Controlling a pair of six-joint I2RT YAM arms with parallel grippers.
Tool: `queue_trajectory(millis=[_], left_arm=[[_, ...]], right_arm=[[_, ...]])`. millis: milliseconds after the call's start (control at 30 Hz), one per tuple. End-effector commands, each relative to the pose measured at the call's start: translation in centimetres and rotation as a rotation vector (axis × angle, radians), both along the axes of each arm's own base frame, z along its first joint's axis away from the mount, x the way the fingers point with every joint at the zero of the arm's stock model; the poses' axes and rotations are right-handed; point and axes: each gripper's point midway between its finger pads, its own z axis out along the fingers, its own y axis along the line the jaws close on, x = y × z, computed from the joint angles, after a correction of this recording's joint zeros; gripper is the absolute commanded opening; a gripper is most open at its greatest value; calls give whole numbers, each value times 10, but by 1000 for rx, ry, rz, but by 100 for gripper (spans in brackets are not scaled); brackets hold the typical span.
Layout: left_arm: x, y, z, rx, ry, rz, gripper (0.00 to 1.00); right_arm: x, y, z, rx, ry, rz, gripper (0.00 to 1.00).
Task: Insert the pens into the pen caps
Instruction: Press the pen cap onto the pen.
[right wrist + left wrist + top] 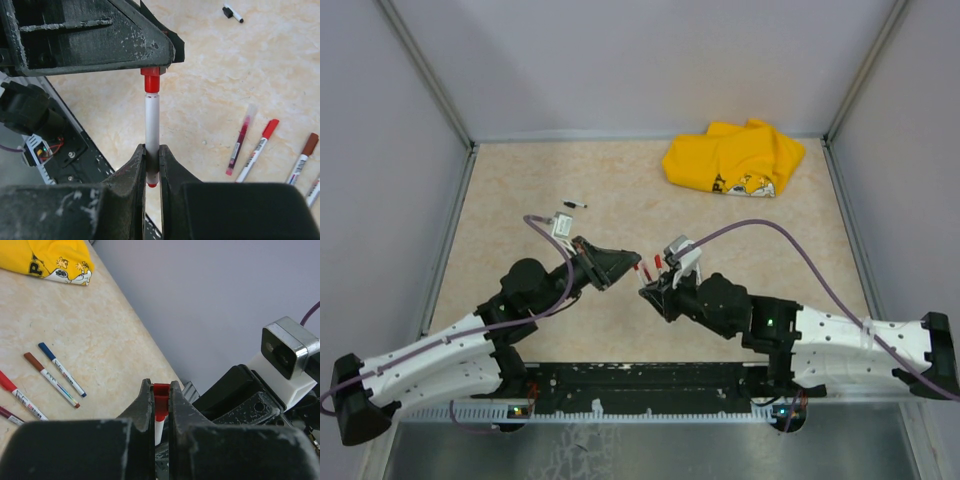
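Note:
A white-barrelled pen (152, 120) is held between both grippers above the table. My right gripper (152, 150) is shut on its lower barrel, and the pen's red end pokes out below the fingers. My left gripper (160, 385) is shut on the red pen cap (160, 396), which sits on the pen's upper end (150, 82). In the top view the two grippers meet tip to tip at the table's middle, left gripper (630, 265) and right gripper (653, 285), with the red cap (646, 270) between them. Several more pens lie on the table: blue (62, 370), brown (50, 380) and red (17, 396).
A yellow cloth (735, 158) lies at the back right. A small black pen (576, 204) lies at the back left, also in the right wrist view (232, 12). Loose pens lie to the right in the right wrist view (257, 150). A black rail (640, 385) runs along the near edge.

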Motion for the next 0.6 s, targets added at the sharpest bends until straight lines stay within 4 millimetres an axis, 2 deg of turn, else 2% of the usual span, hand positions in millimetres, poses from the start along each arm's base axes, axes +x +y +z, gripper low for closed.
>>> queue_trajectory(millis=[0,233,567], left_arm=[[-20,-15,-10,62,13,-124,0],[-21,-18,-10,74,10,-142,0],[-24,-24,-15,120,15,-176,0]], right_arm=[[32,-3,97,196,-146,-118,0],[46,-3,133,201,-222,-121,0],[55,-1,188,217,-332,-125,0]])
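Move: The left hand pinches the red cap; the pen under it has its middle about 2 cm back from and 4 cm below that hand. The right hand grips the pen near its lower end, the cap some 3 cm ahead, 1 cm left and 6 cm above. On the table, roughly 27 cm below the left hand, lie a pink pen about 16 cm ahead and 1 cm right, a red-capped pen 16 cm ahead and 4 cm right, and a brown-capped pen 16 cm ahead and 10 cm right. Upward and somewhat forward, both hands carry the joined cap and pen together, rising about 4.5 cm; the right, underneath, goes nearly 3 cm forward, the left a little under 2 cm. The right wrist rolls some 10 degrees, its top leaning back and left, and the left fingers tip up slightly. Both keep their pinch, left on the cap, right on the pen's lower end. ##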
